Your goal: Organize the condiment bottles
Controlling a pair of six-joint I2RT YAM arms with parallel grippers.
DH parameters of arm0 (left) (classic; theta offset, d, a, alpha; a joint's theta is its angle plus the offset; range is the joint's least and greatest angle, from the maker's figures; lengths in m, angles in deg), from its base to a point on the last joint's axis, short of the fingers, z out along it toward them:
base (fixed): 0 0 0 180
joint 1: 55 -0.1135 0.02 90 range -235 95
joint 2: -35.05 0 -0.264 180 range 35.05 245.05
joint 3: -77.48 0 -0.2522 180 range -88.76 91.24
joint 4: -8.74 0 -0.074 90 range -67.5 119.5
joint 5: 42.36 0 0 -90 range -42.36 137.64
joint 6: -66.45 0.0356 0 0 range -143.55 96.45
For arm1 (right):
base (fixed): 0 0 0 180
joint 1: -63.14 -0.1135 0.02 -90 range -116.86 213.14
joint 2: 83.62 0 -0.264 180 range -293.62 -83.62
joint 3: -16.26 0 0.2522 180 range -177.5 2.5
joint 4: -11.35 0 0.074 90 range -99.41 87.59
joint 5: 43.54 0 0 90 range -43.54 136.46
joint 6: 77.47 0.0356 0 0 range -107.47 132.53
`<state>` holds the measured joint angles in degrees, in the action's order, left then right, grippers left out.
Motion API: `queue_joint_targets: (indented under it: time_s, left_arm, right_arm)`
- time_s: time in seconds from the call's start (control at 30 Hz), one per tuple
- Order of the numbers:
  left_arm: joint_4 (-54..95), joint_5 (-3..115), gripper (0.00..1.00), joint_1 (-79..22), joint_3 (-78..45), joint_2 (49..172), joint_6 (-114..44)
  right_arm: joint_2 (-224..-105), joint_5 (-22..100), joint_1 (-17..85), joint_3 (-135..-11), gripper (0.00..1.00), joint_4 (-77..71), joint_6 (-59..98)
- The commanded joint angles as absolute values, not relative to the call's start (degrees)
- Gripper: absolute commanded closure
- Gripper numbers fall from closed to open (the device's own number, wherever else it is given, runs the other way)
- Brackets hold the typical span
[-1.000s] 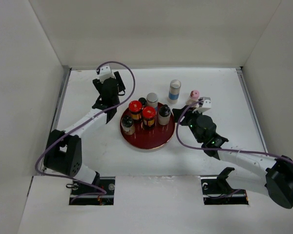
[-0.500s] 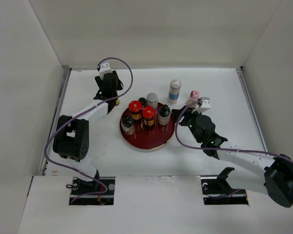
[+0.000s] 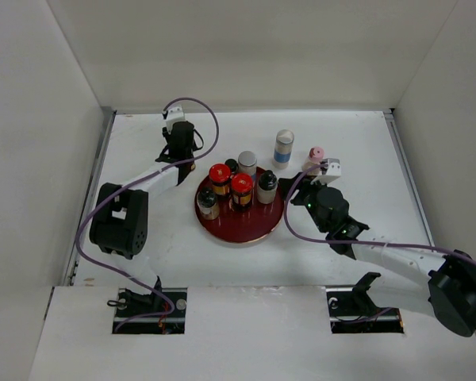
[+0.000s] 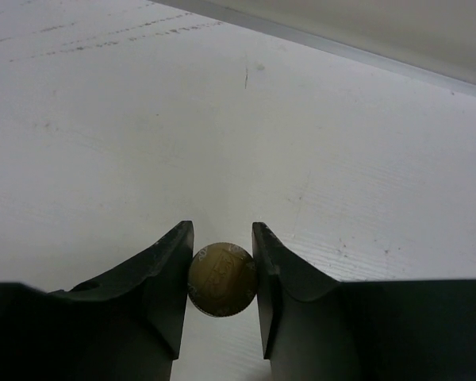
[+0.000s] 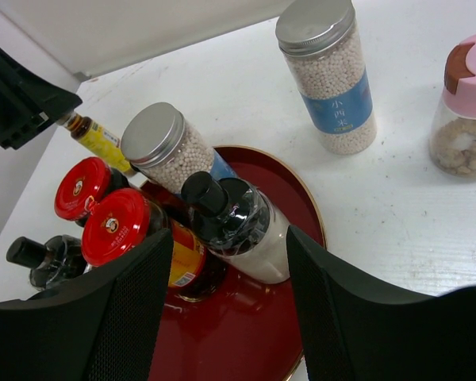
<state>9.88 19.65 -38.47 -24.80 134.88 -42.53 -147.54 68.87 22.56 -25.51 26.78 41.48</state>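
My left gripper is shut on a small yellowish bottle, just left of the dark-red plate. In the left wrist view its round gold end sits pinched between the fingers. The right wrist view shows this bottle tilted. On the plate stand two red-lidded jars, a small dark black-capped bottle, a silver-lidded jar and a white-bodied black-capped bottle. My right gripper is open at the plate's right rim, its jaws wide on either side of the white-bodied bottle, not touching it.
A white-and-blue cylinder and a pink-capped jar stand on the table behind the plate's right side, just beyond my right gripper. White walls enclose the table at the left, back and right.
My left arm has swung its elbow inward and the gripper has turned and shifted slightly back and right, still holding the yellowish bottle. The right arm has hardly moved.
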Motion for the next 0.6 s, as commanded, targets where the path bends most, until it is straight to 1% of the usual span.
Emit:
queue_joint_targets:
  time_s: [0.0,0.07,0.13,0.37,0.57]
  left_arm:
    - [8.71,19.95,0.73,-38.35,-23.72,132.87,-43.32]
    - [8.7,19.69,0.77,-38.26,-23.98,131.3,-43.32]
    - [8.18,19.08,0.8,-37.65,-24.68,128.23,-43.06]
    - [4.49,14.68,0.8,-32.82,-27.23,113.2,-39.9]
    - [5.01,13.98,0.8,-23.78,-29.86,101.95,-36.65]
  right_arm:
    - [-147.78,68.17,22.05,-26.68,0.36,29.93,41.36]
    - [-147.52,68.34,22.05,-26.59,0.36,30.19,41.27]
    - [-147.87,68.17,22.05,-26.5,0.36,30.19,41.62]
    - [-147.78,68.25,21.96,-26.77,0.36,29.84,41.28]
    - [-146.91,68.6,21.96,-26.42,0.36,29.84,41.19]
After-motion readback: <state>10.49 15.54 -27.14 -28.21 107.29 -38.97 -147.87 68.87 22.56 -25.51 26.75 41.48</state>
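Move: The left hand already has the yellow bottle by its cap. The red plate it is bound for has its middle roughly 15 cm to the right, 11 cm back and 10 cm below. The nearer red-lidded jar stands about 10 cm right and 5 cm back, and the front black-capped bottle about 7 cm right and 13 cm back. For the idle right hand, the plate's middle lies some 13 cm to the left, level ahead, 14 cm below. Keeping its pinch on the yellow bottle's cap, the left hand lifts the bottle off the table with gathering speed, rising nearly 20 cm while drawing back about 9 cm and a little to the right. Its fingers tip upward by some 20 degrees on the way. ##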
